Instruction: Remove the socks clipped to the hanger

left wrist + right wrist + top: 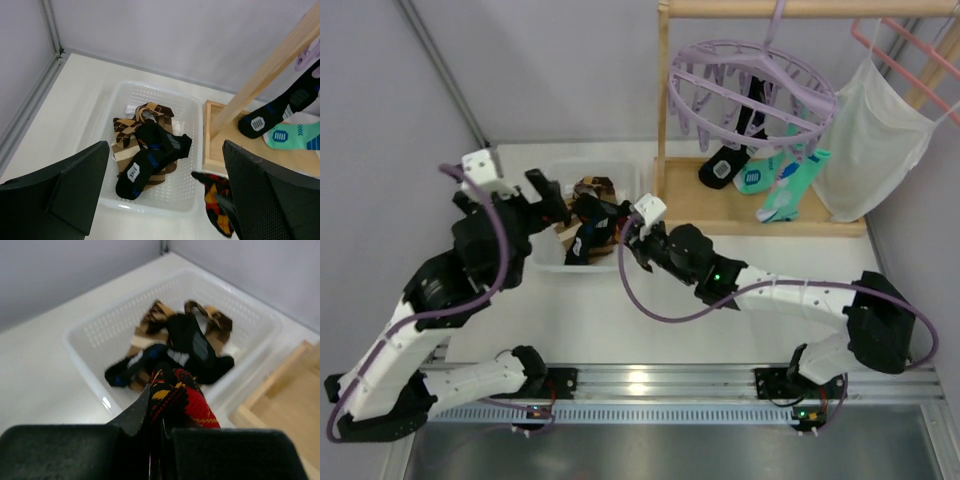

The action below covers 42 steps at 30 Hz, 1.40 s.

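Note:
The lavender hanger (755,80) hangs from the wooden rack. A black sock (725,165) and mint-teal socks (790,185) are still clipped to it; they also show in the left wrist view (257,122). My right gripper (628,238) is shut on a red, black and yellow argyle sock (182,400) and holds it at the near right edge of the white basket (545,255). That sock also shows in the left wrist view (218,200). My left gripper (165,192) is open and empty above the basket's left side. Brown argyle socks (132,127) and black socks (150,160) lie in the basket.
The wooden rack's post (665,110) and base tray (720,215) stand just right of the basket. A white mesh bag (875,140) hangs from a pink wire hanger (910,60) at the far right. Grey walls close in behind and at the left.

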Motion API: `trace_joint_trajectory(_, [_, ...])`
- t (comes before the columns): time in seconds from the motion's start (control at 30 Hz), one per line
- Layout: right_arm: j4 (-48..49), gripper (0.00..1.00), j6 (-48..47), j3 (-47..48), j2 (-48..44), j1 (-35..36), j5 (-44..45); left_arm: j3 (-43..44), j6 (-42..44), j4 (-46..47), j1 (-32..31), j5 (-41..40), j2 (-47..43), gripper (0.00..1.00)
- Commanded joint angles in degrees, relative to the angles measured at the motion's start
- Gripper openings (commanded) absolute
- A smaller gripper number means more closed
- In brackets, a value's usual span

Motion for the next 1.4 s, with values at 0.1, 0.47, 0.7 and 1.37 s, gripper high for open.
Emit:
trace_joint_trajectory(0.1, [-6.3,0.0,-2.2,26.5,17.5,-3.8,-13.4,-5.0,-5.4,-8.0,0.4,-3.9,-10.8,0.99])
trace_joint_trajectory(0.47, [-14.7,0.78,3.7,49.9,36.3,-7.8,-12.4,-17.0,-0.3,-8.1,0.4,-6.6,-20.3,0.98])
trace_joint_trajectory(0.7, [-14.5,0.99,6.0,29.9,12.7,-10.5,-7.4,-22.7,-4.3,-7.9,0.4,-9.1,-22.8,0.99])
trace_joint_trajectory(1.37, [-31.9,0.99,10.1,-12.3,-40.4,-54.3,-14.0,-24.4,-1.0,-4.0,9.0,4.9,-13.9,0.98])
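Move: The right hand holds the argyle sock; the white basket it is taken to lies about 9 cm ahead and 11 cm to its left, some 18 cm lower, with the dark sock heap in its middle. The wooden tray is about 14 cm ahead and 28 cm to the right. The hanging mint sock is around 14 cm ahead, 31 cm right and slightly above. From the left hand, the basket lies about 12 cm ahead, 6 cm right and 37 cm down. Forward and left by about 12 cm each, arching up and then dipping, the right hand carries the argyle sock over the basket and opens fully to let go. Then it sweeps some 45 cm right, rising and sinking again, turning clockwise to face the mint sock, fingers open. The empty left hand sinks and backs off leftwards, still open. ##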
